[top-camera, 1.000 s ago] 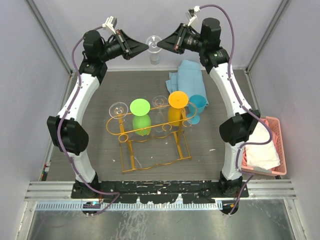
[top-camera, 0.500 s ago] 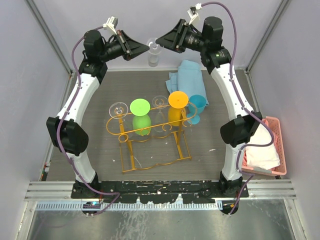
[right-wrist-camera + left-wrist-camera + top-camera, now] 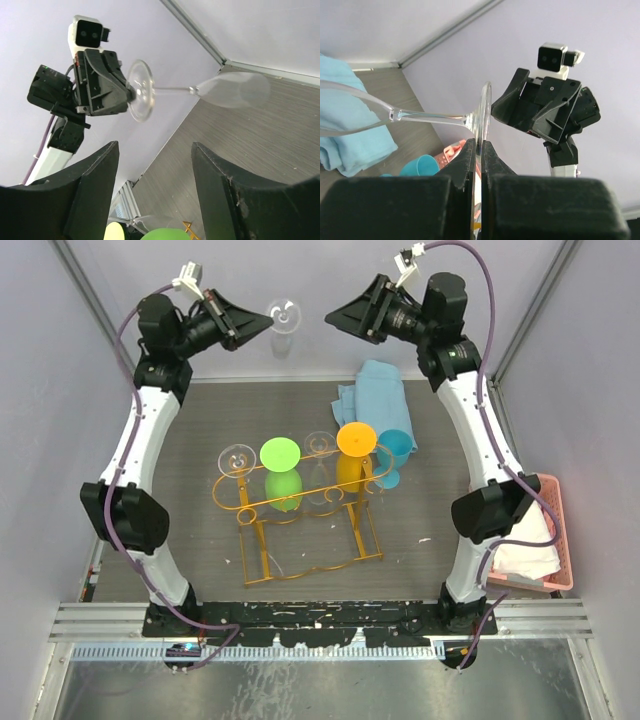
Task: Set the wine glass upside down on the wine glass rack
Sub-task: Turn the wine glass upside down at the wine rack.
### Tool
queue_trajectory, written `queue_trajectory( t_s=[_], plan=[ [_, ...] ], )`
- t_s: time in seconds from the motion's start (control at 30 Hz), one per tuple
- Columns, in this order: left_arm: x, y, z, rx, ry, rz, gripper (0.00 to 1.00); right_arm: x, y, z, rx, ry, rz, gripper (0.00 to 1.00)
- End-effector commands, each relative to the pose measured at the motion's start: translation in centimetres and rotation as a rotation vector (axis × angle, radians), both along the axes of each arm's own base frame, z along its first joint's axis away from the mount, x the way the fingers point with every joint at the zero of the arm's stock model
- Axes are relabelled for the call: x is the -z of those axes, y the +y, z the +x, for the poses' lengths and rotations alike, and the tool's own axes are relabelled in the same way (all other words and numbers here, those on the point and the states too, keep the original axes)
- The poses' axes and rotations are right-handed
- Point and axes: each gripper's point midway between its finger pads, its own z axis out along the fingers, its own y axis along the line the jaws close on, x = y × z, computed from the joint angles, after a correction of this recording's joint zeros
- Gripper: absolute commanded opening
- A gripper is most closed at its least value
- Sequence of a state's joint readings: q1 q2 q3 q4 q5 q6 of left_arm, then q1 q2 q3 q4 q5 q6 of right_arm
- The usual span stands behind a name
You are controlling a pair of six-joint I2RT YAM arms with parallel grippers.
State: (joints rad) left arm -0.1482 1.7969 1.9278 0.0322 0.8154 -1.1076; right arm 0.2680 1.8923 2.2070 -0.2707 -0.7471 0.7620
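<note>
A clear wine glass (image 3: 283, 318) hangs high at the back, upside down in the air. My left gripper (image 3: 262, 326) is shut on the rim of its round foot (image 3: 483, 116), and its stem (image 3: 430, 117) and bowl point away to the left in the left wrist view. My right gripper (image 3: 335, 318) stands open a short way to the right of the glass, touching nothing. In the right wrist view the glass (image 3: 235, 90) and the left gripper (image 3: 105, 90) lie beyond my open right gripper (image 3: 155, 150). The orange-gold wine glass rack (image 3: 300, 502) stands mid-table, far below both grippers.
Upside down on the rack hang a clear glass (image 3: 238, 457), a green one (image 3: 281, 465), another clear one (image 3: 320, 448) and an orange one (image 3: 355, 445). A blue glass (image 3: 393, 452) and a blue cloth (image 3: 372, 390) lie behind right. A pink basket (image 3: 553, 502) sits far right.
My right gripper has opened, let go of the wine glass and drawn back to the right. The left arm has carried the glass up and to the left.
</note>
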Motion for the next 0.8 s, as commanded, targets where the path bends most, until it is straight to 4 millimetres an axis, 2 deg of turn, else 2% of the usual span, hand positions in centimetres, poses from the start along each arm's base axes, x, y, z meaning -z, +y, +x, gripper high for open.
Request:
queue_trajectory(
  t_s=[0.0,0.17,0.37,0.43,0.57,0.67,0.7,0.77],
  plan=[
    [-7.1,3.2,-2.9,-0.062,-0.205,-0.025,0.00,-3.9,-2.3,-1.5,0.053,-0.134,0.009,0.66],
    [-7.4,6.4,-3.2,-0.136,-0.212,-0.017,0.00,-4.4,-4.7,-1.4,0.120,-0.152,-0.005,0.66],
    [-6.2,10.3,-4.7,-0.248,-0.187,0.040,0.00,-5.5,-7.3,-2.0,0.203,-0.186,-0.015,0.67],
    [-5.5,11.6,-5.5,-0.293,-0.167,0.064,0.00,-5.8,-8.0,-2.1,0.227,-0.190,-0.014,0.67],
    [-4.4,12.9,-8.0,-0.352,-0.121,0.082,0.00,-5.5,-8.0,-2.2,0.217,-0.181,-0.010,0.68],
    [-2.7,13.6,-9.5,-0.396,-0.067,0.102,0.00,-5.2,-7.7,-2.3,0.197,-0.169,0.005,0.67],
    [-2.8,13.7,-10.9,-0.420,-0.069,0.106,0.00,-5.0,-7.7,-2.3,0.196,-0.165,0.008,0.67],
    [-1.6,14.0,-12.1,-0.457,-0.044,0.112,0.00,-4.9,-7.6,-2.5,0.189,-0.160,0.014,0.67]
  ],
)
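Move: The left hand holds the clear wine glass by its foot, bowl hanging down. From it the wine glass rack's middle lies about 24 cm back, 5 cm to the right and 32 cm below. On the rack, the hanging green glass is some 20 cm back and 1 cm right, the hung clear glass 21 cm back and 7 cm left, both about 25 cm lower. From the empty right hand, the rack is about 24 cm back, 6 cm left and 32 cm down. The left fingers, shut on the foot of the upturned wine glass, keep their pinch and carry it about 13 cm left, high above the table; midway the path bends back some 9 cm, while the wrist turns about 20 degrees counter-clockwise. The right hand, already open, backs away from the glass, about 8 cm right and then rising slightly. ##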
